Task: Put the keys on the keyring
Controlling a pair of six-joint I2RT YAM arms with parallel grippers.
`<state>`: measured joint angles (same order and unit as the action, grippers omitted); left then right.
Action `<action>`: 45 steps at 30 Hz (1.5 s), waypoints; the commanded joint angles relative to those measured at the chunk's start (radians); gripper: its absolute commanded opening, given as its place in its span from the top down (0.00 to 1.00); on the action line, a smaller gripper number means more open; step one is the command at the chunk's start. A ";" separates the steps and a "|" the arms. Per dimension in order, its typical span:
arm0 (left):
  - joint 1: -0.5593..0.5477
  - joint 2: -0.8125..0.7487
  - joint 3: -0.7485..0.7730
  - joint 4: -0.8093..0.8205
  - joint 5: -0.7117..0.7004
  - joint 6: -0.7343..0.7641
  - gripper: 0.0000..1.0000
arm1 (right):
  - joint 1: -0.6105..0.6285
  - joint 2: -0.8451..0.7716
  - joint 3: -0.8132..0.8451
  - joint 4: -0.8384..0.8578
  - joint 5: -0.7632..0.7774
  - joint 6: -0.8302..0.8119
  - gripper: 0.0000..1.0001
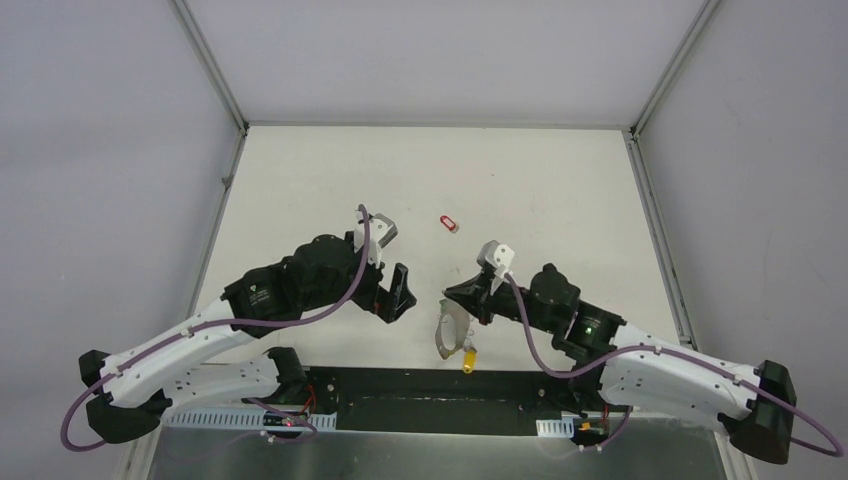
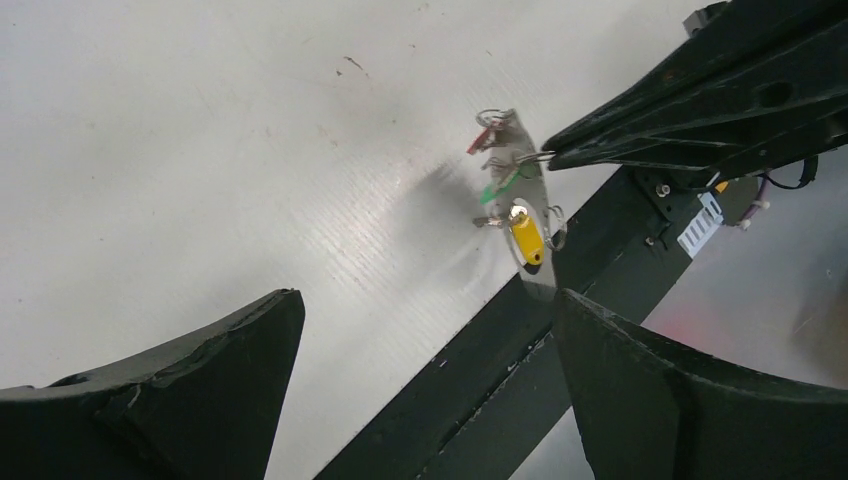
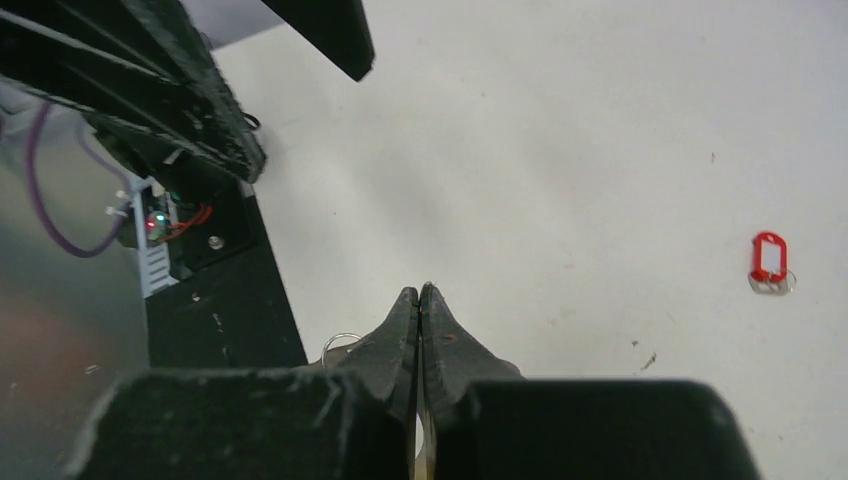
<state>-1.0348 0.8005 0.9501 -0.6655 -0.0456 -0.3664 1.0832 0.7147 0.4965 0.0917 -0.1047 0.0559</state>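
The keyring (image 1: 447,336) is a silvery hoop hanging below my right gripper (image 1: 447,296), which is shut on its top wire. In the left wrist view the keyring (image 2: 538,278) dangles from the right gripper (image 2: 552,155), carrying a red-tagged key (image 2: 483,140), a green-tagged key (image 2: 497,186) and a yellow-tagged key (image 2: 527,238). The yellow tag (image 1: 468,358) hangs lowest. Another red-tagged key (image 1: 450,222) (image 3: 769,258) lies alone on the white table. My left gripper (image 1: 398,294) (image 2: 428,296) is open and holds nothing, just left of the ring. The right gripper (image 3: 420,292) shows its fingers pressed together.
A black base rail (image 1: 420,385) (image 2: 480,380) runs along the near table edge, under the hanging ring. Metal frame rails (image 1: 655,230) border the white table (image 1: 500,170) on both sides. The left gripper's finger (image 3: 325,30) reaches into the top of the right wrist view.
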 commanded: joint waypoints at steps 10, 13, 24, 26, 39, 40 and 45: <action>-0.005 -0.003 -0.009 0.037 -0.003 -0.141 0.01 | -0.069 0.470 0.103 0.199 -0.036 0.008 1.00; -0.004 -0.020 -0.028 0.037 0.001 -0.174 0.01 | -0.091 0.564 0.128 0.256 -0.055 0.019 0.97; 0.001 -0.024 -0.108 0.034 -0.002 -0.303 0.01 | -0.246 0.658 0.218 0.267 -0.153 0.031 0.29; 0.011 -0.009 -0.119 0.034 0.017 -0.323 0.01 | -0.260 0.615 0.204 0.244 -0.132 0.034 0.22; 0.190 0.214 -0.235 0.198 0.251 -0.539 0.01 | -0.347 0.174 0.075 -0.257 0.154 0.323 0.12; 0.190 0.228 -0.246 0.227 0.258 -0.554 0.01 | -0.351 0.124 0.063 -0.288 0.146 0.345 0.11; 0.190 0.314 -0.324 0.452 0.343 -0.660 0.07 | -0.370 0.014 0.031 -0.450 0.086 0.466 0.10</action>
<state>-0.8490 1.0687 0.6701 -0.4603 0.1978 -0.9092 0.7277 0.7818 0.5419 -0.1921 -0.0029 0.3809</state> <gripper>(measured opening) 0.956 0.896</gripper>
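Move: The keyring hangs from the right hand's closed fingers, its middle about 7 cm below and 2 cm back; its spot on the table is some 21 cm down, 3 cm ahead and 1 cm to the right. The loose red-tagged key lies about 30 cm ahead, 4 cm right and 22 cm below. From the open left hand, the keyring hangs about 10 cm right, 2 cm back and 9 cm down; that key is roughly 30 cm ahead, 13 cm right, 24 cm down. The keyring, still pinched, is lowered about 12 cm and forward to the table by the right hand, which opens wide to let go while reaching on forward, then rises and withdraws right and slightly back, turning clockwise some 30 degrees. The left hand, staying open, sinks about 13 cm towards the table at the keyring's left, its fingers tipping steeply down. ##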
